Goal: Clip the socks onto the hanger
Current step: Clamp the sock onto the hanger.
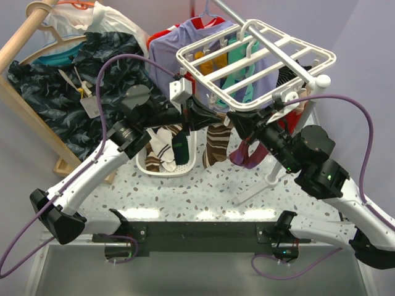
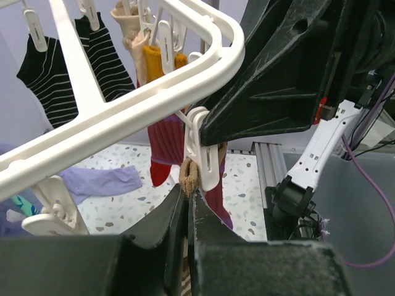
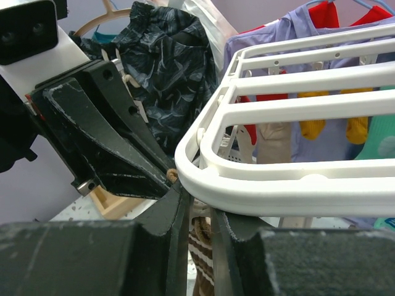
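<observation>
The white grid hanger (image 1: 259, 58) hangs over the table's back middle. My left gripper (image 1: 207, 115) is shut on the top edge of a brown sock with cream stripes (image 1: 216, 143), holding it up at a white clip (image 2: 203, 148) under the hanger's near rim (image 2: 123, 111). In the left wrist view the sock's cuff (image 2: 187, 174) sits at my left gripper (image 2: 188, 191). My right gripper (image 1: 237, 121) faces the left one. Its jaws (image 3: 199, 206) close on that clip just under the rim (image 3: 278, 185), with the striped sock (image 3: 200, 250) hanging between them. A maroon sock (image 1: 250, 154) hangs beside it.
A white slotted basket (image 1: 185, 169) with more socks stands below the left gripper. A wooden rail (image 1: 24, 37) with a dark shirt (image 1: 68, 86) stands at the left. Black striped socks (image 2: 46, 80) and yellow socks (image 2: 154, 61) hang on the hanger. A purple cloth (image 2: 102, 184) lies on the table.
</observation>
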Controlling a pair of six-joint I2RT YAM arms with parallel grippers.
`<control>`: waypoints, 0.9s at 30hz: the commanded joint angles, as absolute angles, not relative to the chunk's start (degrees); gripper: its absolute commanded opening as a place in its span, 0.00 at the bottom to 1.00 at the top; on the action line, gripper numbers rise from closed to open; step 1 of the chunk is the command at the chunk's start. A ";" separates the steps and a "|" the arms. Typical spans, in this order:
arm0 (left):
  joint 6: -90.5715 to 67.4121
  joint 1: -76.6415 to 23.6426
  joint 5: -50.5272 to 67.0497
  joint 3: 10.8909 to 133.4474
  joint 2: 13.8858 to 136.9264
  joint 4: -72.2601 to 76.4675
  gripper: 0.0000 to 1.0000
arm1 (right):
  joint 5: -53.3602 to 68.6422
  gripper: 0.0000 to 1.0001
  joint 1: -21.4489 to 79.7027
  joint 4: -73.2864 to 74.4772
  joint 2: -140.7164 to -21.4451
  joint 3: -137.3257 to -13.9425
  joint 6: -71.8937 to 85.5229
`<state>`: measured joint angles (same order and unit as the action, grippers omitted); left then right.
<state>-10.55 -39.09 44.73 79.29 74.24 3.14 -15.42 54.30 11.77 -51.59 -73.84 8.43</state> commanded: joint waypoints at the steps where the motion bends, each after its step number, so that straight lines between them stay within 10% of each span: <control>1: -14.94 -39.37 45.35 80.95 73.74 10.72 0.00 | -12.83 0.13 54.58 11.78 -51.86 -74.88 7.47; 5: -15.91 -39.46 44.65 80.42 73.74 12.83 0.00 | -12.75 0.14 54.58 11.51 -51.59 -74.53 7.47; 13: -16.70 -39.46 44.30 78.58 74.53 13.54 0.04 | -15.29 0.57 54.58 10.99 -50.10 -72.86 7.56; 27: -9.15 -39.55 33.41 74.62 67.34 5.89 0.61 | -32.95 0.73 54.58 12.30 -45.71 -69.96 7.73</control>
<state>-13.19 -39.20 38.85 76.16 72.23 7.51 -23.99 54.37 12.80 -47.05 -70.35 7.84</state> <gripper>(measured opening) 0.555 0.712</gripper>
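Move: The left fingers hold the brown striped sock's cuff just under the hanger's near corner. The clip for it is about 2 cm to the right and 3 cm higher; the next clip along the rail is some 6 cm ahead and 2 cm left. The right fingers pinch that first clip; from them, the cuff lies roughly 2 cm left and 2 cm lower, level fore and aft, and the hanging maroon sock 7 cm right, 12 cm lower, also level. The left fingers, still pinching the striped sock's cuff, push it up about 2 cm into the clip, their tips tilting up slightly, while the right hand holds the clip nearly still. The right fingers open wide and release the clip; the left ones then let go of the cuff, opening about halfway and sinking around 1 cm. Last, the right hand draws off some 3.5 cm to the right, turning clockwise a little. ##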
